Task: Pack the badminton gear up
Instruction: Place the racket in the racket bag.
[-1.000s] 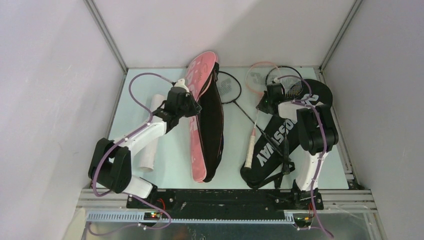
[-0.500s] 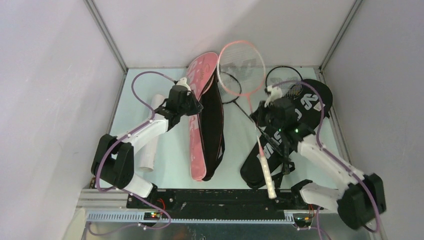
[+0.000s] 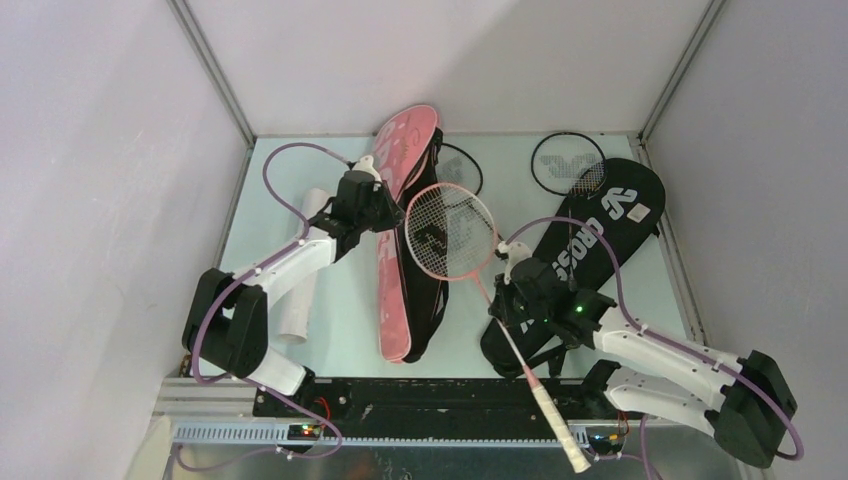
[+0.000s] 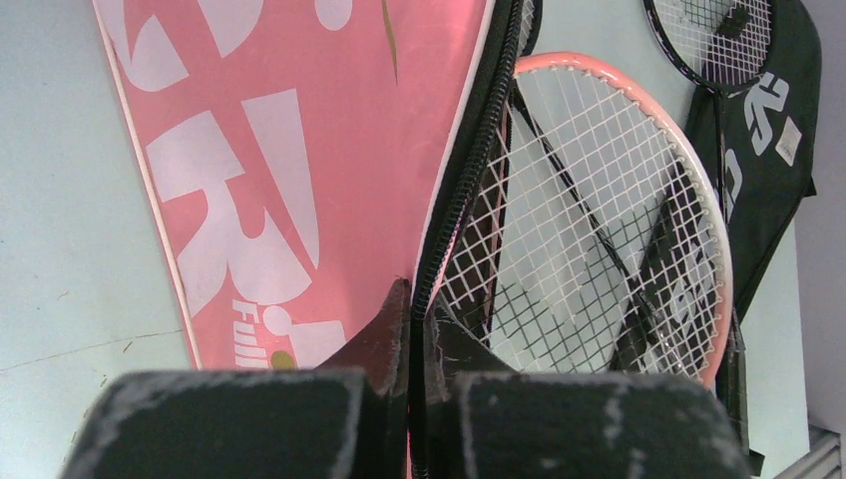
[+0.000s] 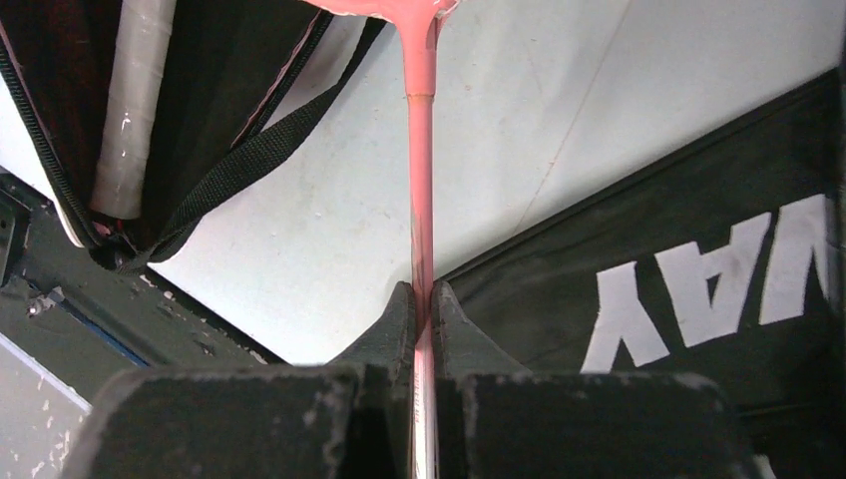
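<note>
The pink bag lies lengthwise in the middle of the table with its black inside showing. My left gripper is shut on its zipper edge. My right gripper is shut on the thin shaft of a pink racket. That racket's head hovers over the open side of the pink bag, and its white grip sticks out past the near edge. The black CROSSWAY bag lies to the right, under the right arm. A black racket rests at the back.
A translucent white tube lies under the left arm at the left. A second black racket head peeks out behind the pink bag. A white-wrapped handle sits inside the pink bag. Walls close in the back and both sides.
The right arm has drawn the pink racket toward the near edge. Its head came from the back wall to over the pink bag's opening. The left gripper has kept its hold.
</note>
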Available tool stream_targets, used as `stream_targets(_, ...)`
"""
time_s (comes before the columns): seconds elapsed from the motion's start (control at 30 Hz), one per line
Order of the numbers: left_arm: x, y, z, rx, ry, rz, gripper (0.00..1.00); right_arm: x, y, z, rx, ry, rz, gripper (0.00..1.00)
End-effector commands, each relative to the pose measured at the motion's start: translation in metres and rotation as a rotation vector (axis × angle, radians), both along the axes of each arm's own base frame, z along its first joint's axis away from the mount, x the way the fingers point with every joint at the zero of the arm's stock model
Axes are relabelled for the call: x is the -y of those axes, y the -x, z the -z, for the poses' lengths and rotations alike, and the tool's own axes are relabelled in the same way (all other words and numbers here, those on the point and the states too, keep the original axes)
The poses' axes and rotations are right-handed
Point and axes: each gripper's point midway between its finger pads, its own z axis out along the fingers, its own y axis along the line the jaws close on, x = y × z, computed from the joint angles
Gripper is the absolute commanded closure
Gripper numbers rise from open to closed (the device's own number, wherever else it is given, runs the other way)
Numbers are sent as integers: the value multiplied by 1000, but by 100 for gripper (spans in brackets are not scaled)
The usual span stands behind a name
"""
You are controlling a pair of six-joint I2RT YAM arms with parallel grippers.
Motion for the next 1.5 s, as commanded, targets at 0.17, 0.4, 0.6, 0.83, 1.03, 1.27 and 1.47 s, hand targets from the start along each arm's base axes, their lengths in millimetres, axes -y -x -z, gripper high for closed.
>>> stream_targets(0.17, 20, 0, -39, 81, 75, 77, 100, -47, -37, -28, 139, -104, 5, 100)
stream_targets(0.4, 54, 22, -37, 59, 104, 175, 100, -101, -84, -73, 263, -220, -4, 100)
stream_targets(0.6, 69, 48, -44, 68, 122, 276, 100, -126, -132, -82, 276, -247, 0, 100)
stream_targets(0.83, 90, 80, -64, 114, 249, 476, 100, -138, -182, -82, 249, -345, -11, 100)
stream_targets(1.03, 85, 73, -43, 81, 203, 428, 100, -145, -176, -39, 135, -264, -76, 84)
stream_targets(1.27, 73, 59, -24, 64, 154, 329, 100, -115, -148, -26, 102, -110, -70, 25)
stream_targets(1.47, 65, 53, -14, 60, 125, 281, 100, -62, -95, -35, 133, -22, -8, 3)
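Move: The open pink bag's middle lies about 21 cm ahead of the right hand, 20 cm to its left and some 8 cm below; the black bag's middle is about 15 cm ahead, 21 cm to its right. From the left hand, already gripping the zip edge, the pink racket's head is roughly 11 cm to the right and 3 cm back, slightly lower; the black racket's head is about 22 cm ahead and 14 cm to the right. Still pinching the pink racket's shaft, the right hand dips briefly, then carries it forward and left some 20 cm into the open bag, rolling its left side up a little; it opens wide, lets go and draws back and right. Keeping its pinch on the zip edge, the left hand drags the bag about 9 cm back and right beneath the racket, turning some 20 degrees clockwise, rising slightly, then sinking. ##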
